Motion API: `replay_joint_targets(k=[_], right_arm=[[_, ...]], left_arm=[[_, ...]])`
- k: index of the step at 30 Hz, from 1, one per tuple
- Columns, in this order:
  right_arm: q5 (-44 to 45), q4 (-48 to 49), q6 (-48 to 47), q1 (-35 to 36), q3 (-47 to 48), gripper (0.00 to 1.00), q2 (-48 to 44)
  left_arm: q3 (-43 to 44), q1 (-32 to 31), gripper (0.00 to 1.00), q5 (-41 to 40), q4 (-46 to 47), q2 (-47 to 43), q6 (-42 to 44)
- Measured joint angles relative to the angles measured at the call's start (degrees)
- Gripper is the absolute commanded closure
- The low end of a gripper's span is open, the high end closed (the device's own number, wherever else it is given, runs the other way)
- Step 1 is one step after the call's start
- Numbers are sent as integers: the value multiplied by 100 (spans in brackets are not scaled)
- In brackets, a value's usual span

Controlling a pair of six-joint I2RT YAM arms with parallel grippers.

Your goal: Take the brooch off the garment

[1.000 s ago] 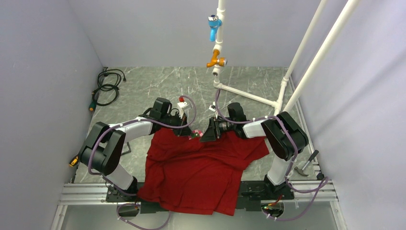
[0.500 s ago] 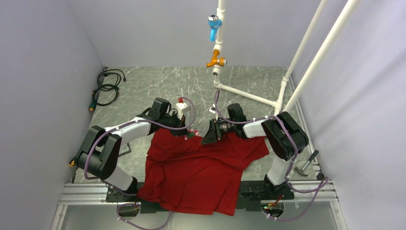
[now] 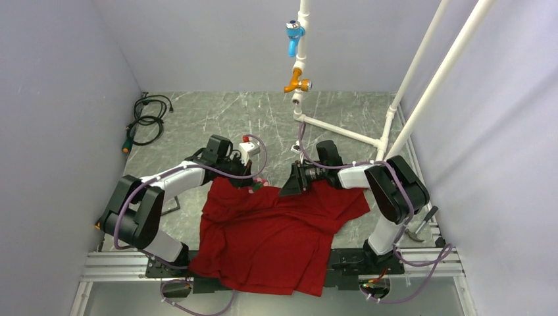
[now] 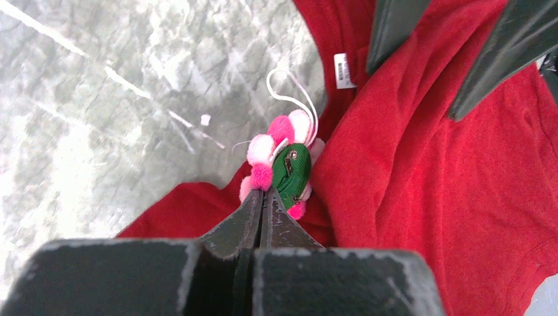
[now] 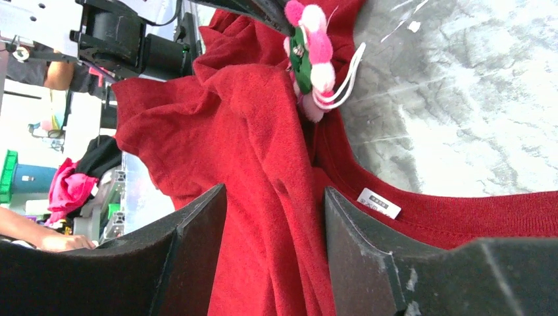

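Observation:
The red T-shirt (image 3: pixel 276 230) lies crumpled on the marble table, collar towards the far side. The brooch (image 3: pixel 258 185) is a cluster of pink pom-poms on a green backing with a white string. My left gripper (image 3: pixel 253 182) is shut on the brooch (image 4: pixel 284 164) at the collar edge; the left wrist view shows the tips (image 4: pixel 264 192) pinching its lower rim beside the shirt (image 4: pixel 428 164). My right gripper (image 3: pixel 287 186) is open, with a fold of the shirt (image 5: pixel 250 151) running between its fingers (image 5: pixel 273 197). The white label (image 5: pixel 378 203) shows inside the collar, and the brooch (image 5: pixel 308 49) is above it.
A white pipe frame (image 3: pixel 342 131) with a blue valve (image 3: pixel 293 33) and an orange valve (image 3: pixel 296 83) stands at the back and right. A black cable coil (image 3: pixel 146 118) lies at the back left. A hammer-like tool (image 3: pixel 421 225) lies at the right edge. Grey walls close in both sides.
My left gripper has drawn the brooch a little to the left, away from the right gripper. My right arm has shifted slightly to the right, still over the shirt.

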Motion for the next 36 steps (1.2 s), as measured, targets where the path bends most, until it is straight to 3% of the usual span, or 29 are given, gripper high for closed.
replay_joint_targets(k=[23,27,30,36], right_arm=[[-22,-804,-619,-125,2,25,-675],[-20,-883,-640,-125,11,23,-739],[-17,-907,-608,-125,79,16,-756],[-15,-870,-264,-125,317,15,-918]], left_arm=[[428,802,100,-393,-1248,-157,734],[688,907,100,-79,-1410,-157,638],[935,907,100,369,-1421,-177,310],[1320,866,100,1316,-1268,-269,-535]])
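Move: The left hand holds the brooch by its rim, its middle about 2 cm right of the hand point, 1 cm ahead and 1 cm lower. The garment's raised fold lies some 3 cm right of that hand, 3 cm back and 3 cm below; the collar tag is about 9 cm right, 3 cm ahead and 5 cm below. From the right hand, the brooch lies roughly 9 cm left and 2 cm ahead, at much the same height. The left hand, keeping its pinch on the brooch, first draws it about 6 cm left and a little forward, away from the right hand and off beside the garment's fold, then turns upward, rising some 9 cm while swinging nearly 5 cm back to the right with its fingertips tipping up by almost 20 degrees. The right hand, already clear of the brooch, spreads its half-open fingers wider and rises about 5 cm above the garment. ##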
